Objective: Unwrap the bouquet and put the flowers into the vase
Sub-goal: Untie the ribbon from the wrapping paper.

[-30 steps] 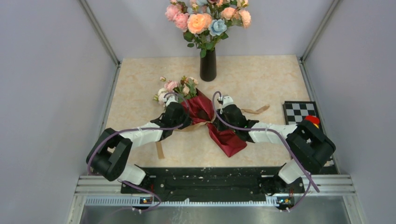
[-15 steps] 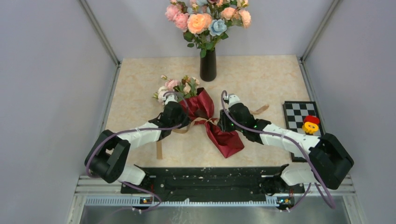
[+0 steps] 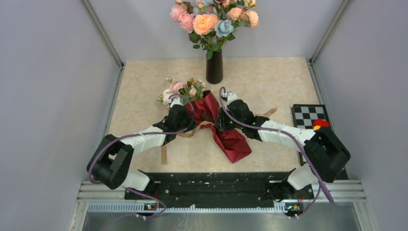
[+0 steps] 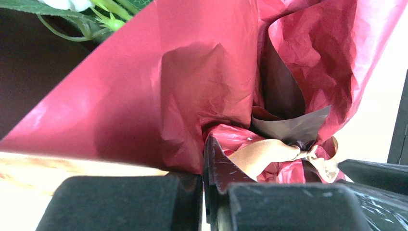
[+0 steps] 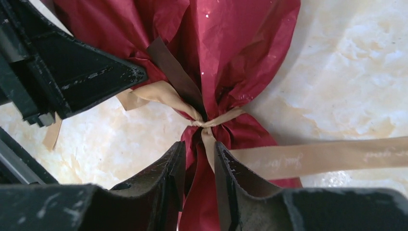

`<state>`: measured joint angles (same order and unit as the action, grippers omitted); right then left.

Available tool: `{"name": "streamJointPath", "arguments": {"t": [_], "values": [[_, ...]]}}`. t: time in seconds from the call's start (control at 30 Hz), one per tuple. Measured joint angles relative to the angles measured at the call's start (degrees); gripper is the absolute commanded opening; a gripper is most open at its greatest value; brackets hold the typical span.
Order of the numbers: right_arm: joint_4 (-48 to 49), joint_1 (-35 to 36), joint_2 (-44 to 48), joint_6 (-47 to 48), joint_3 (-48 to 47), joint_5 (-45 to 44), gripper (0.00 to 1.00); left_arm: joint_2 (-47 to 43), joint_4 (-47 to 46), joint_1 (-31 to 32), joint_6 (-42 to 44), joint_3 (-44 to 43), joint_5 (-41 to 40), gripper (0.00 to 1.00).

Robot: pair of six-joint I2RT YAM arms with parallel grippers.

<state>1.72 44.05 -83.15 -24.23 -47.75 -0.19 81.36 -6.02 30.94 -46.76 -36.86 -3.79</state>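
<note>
The bouquet (image 3: 226, 137) lies mid-table in maroon crinkled paper, its flowers (image 3: 180, 89) pale at the far-left end. A tan ribbon (image 5: 308, 156) is knotted (image 5: 199, 122) round its waist. My right gripper (image 5: 198, 149) stands slightly open just below the knot, with one ribbon strand and a paper fold between its fingers. My left gripper (image 4: 204, 163) is shut and pressed against the paper's left side by the ribbon loop (image 4: 264, 154). I see the paper's edge between its pads. The black vase (image 3: 214, 67) stands at the back, apart from both grippers.
Large peach, pink and blue blooms (image 3: 211, 21) fill the vase. A checkerboard (image 3: 308, 114) with a red button (image 3: 321, 123) lies at the right edge. Loose ribbon ends trail left (image 3: 164, 154) and right (image 3: 267, 113). Walls enclose the table on three sides.
The right gripper has opened. It drew back to the right, then returned left to the knot. The bouquet's narrow end shifted slightly left. The left gripper has stayed put.
</note>
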Motion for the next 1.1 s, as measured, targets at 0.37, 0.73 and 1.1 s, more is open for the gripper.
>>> {"name": "streamJointPath", "arguments": {"t": [0.37,0.73,1.1], "values": [[2.8,0.0,-7.5,0.0,-1.9,-0.2,0.29,0.0,0.0,0.0,0.0,0.0,0.4,0.00],[3.4,0.0,-9.3,-1.2,-4.2,-3.5,0.28,0.0,-0.4,-0.1,0.0,0.0,0.5,0.00],[3.0,0.0,-10.8,-1.9,-4.9,-6.2,0.00,0.0,-0.5,-0.1,0.0,0.0,0.7,0.00]]}}
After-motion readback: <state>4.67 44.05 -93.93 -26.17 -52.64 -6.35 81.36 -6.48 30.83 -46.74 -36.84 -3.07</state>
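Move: The ribbon's knot at the waist of the red paper lies about 4 cm ahead of the right hand, 1 cm to its left and 4 cm below. The lower end of the wrapping paper is some 4 cm back, 6 cm right and 6 cm below; the bouquet's flowers lie roughly 16 cm ahead, 13 cm left and 5 cm below. From the left hand, the knot is level ahead/back, about 7 cm right and 1 cm below. The right fingers shut on the ribbon right at the knot, pinching it between their tips after coming in part-open. To get there the hand first sinks about 3 cm while easing forward and slightly left, then slides another 2 cm forward over the knot, turning slightly clockwise. The left hand stays put, shut, beside the ribbon's left stretch. ##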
